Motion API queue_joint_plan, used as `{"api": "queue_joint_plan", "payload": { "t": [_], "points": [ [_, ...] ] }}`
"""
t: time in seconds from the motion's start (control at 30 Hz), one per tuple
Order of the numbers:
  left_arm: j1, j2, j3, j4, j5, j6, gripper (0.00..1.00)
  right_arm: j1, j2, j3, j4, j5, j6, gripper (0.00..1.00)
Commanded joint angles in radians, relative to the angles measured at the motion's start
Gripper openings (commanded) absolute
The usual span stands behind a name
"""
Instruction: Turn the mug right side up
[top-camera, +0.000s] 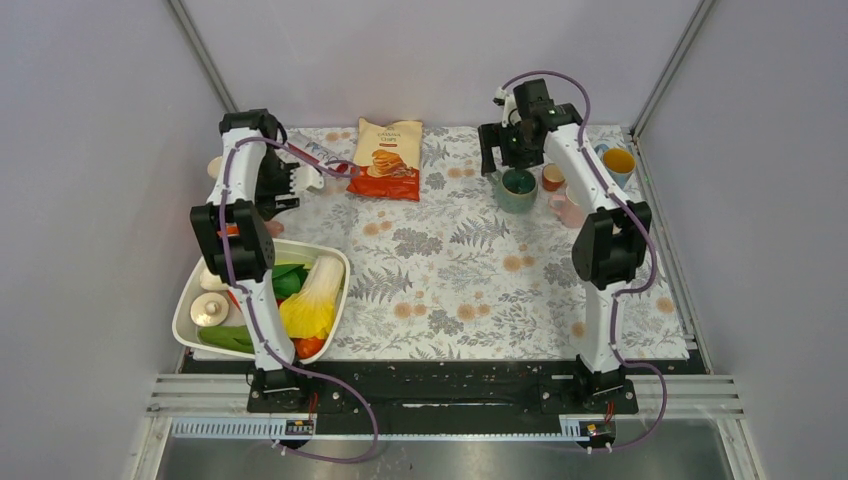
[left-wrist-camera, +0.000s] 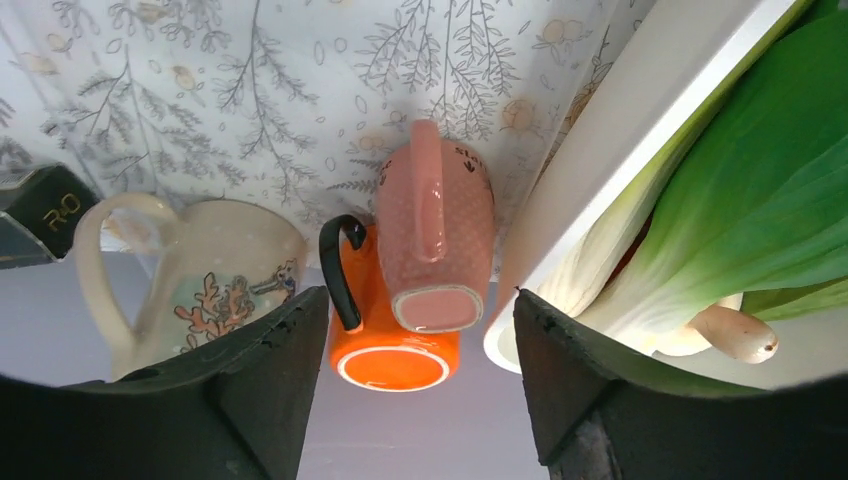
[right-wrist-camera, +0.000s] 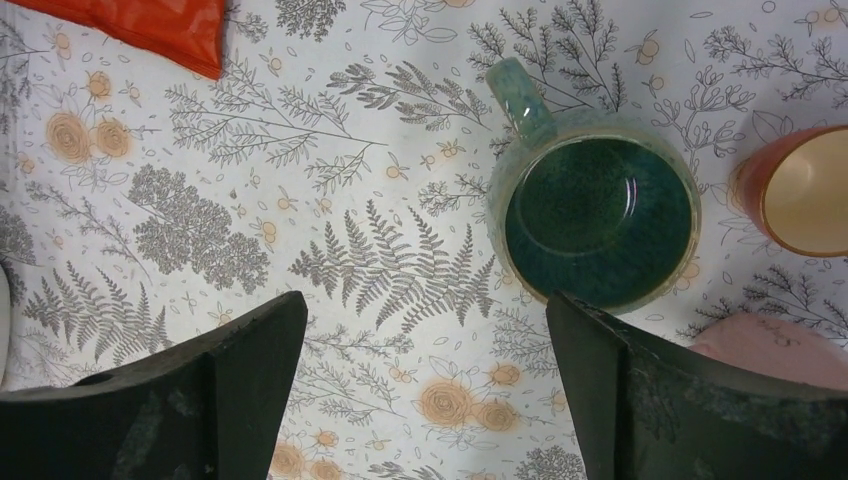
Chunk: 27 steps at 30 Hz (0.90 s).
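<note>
A dark green mug (top-camera: 518, 187) stands upright with its opening up at the back right; it also shows in the right wrist view (right-wrist-camera: 598, 218), handle toward the top. My right gripper (top-camera: 508, 163) (right-wrist-camera: 425, 390) hovers over it, open and empty, the mug beside its right finger. My left gripper (top-camera: 284, 192) (left-wrist-camera: 420, 400) is open and empty at the back left. It faces a pink mug (left-wrist-camera: 435, 230) and an orange mug (left-wrist-camera: 392, 345) with a black handle, both with their bases away from the cloth. A cream mug (left-wrist-camera: 215, 275) with a coral drawing stands beside them.
A white tray (top-camera: 335, 262) of vegetables sits at the near left, its rim (left-wrist-camera: 640, 150) close by my left gripper. An orange chips bag (top-camera: 388, 158) lies at the back middle. A yellow cup (top-camera: 618, 160), a red cup (top-camera: 553, 177) (right-wrist-camera: 800, 190) and a pink cup (top-camera: 566, 208) stand right of the green mug.
</note>
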Motion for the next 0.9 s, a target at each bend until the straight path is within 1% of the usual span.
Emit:
{"api": "queue_joint_plan", "payload": {
  "t": [0.0, 0.1, 0.17, 0.23, 0.3, 0.43, 0.63, 0.7, 0.87],
  "points": [
    [0.01, 0.027, 0.011, -0.072, 0.027, 0.055, 0.71, 0.011, -0.136, -0.12, 0.065, -0.027, -0.01, 0.99],
    [0.005, 0.023, -0.06, -0.023, 0.031, 0.055, 0.7, 0.011, -0.179, -0.192, 0.117, -0.037, -0.006, 0.99],
    [0.003, 0.023, -0.087, 0.041, 0.037, 0.03, 0.7, 0.011, -0.202, -0.226, 0.138, -0.037, -0.003, 1.0],
    [0.001, 0.026, -0.091, 0.094, 0.04, 0.001, 0.66, 0.01, -0.217, -0.255, 0.154, -0.042, -0.001, 1.0],
    [0.003, 0.036, -0.084, 0.107, 0.043, -0.008, 0.64, 0.011, -0.232, -0.282, 0.171, -0.042, 0.003, 0.99],
    [0.003, 0.052, -0.101, 0.114, 0.006, -0.011, 0.63, 0.011, -0.264, -0.346, 0.199, -0.028, 0.009, 1.0],
    [0.004, 0.06, -0.146, 0.176, -0.007, -0.028, 0.61, 0.011, -0.285, -0.375, 0.199, -0.026, 0.013, 0.99],
    [0.003, 0.071, -0.156, 0.193, -0.046, -0.031, 0.61, 0.011, -0.288, -0.377, 0.199, -0.028, 0.013, 1.0],
    [0.004, 0.111, -0.161, 0.298, -0.132, -0.08, 0.45, 0.011, -0.299, -0.381, 0.198, -0.032, 0.013, 0.99]
  ]
}}
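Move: The upside-down pink mug lies about 6 cm to the left hand's left and 1 cm back, its middle about 9 cm below; the handle points right, almost under the fingers. The orange mug stands some 8 cm farther left than the pink one, the cream mug about 13 cm ahead and 10 cm left of the hand, and the vegetable basket centres 18 cm back and 3 cm left. From the right hand, the pink mug is roughly 57 cm left, 10 cm back and 12 cm below. The left hand sinks about 7 cm almost straight down over the handle side of the upside-down pink mug, easing about 1 cm back and then forward again, and edges left at the end, while its downward-pointing fingers narrow from about three-quarters to half open, ending one on either side of the handle; whether they touch it can't be told. The right hand, already empty and wide open, draws back about 4.5 cm away from the green mug it has set down, rising slightly at first, then dipping and starting up again. ##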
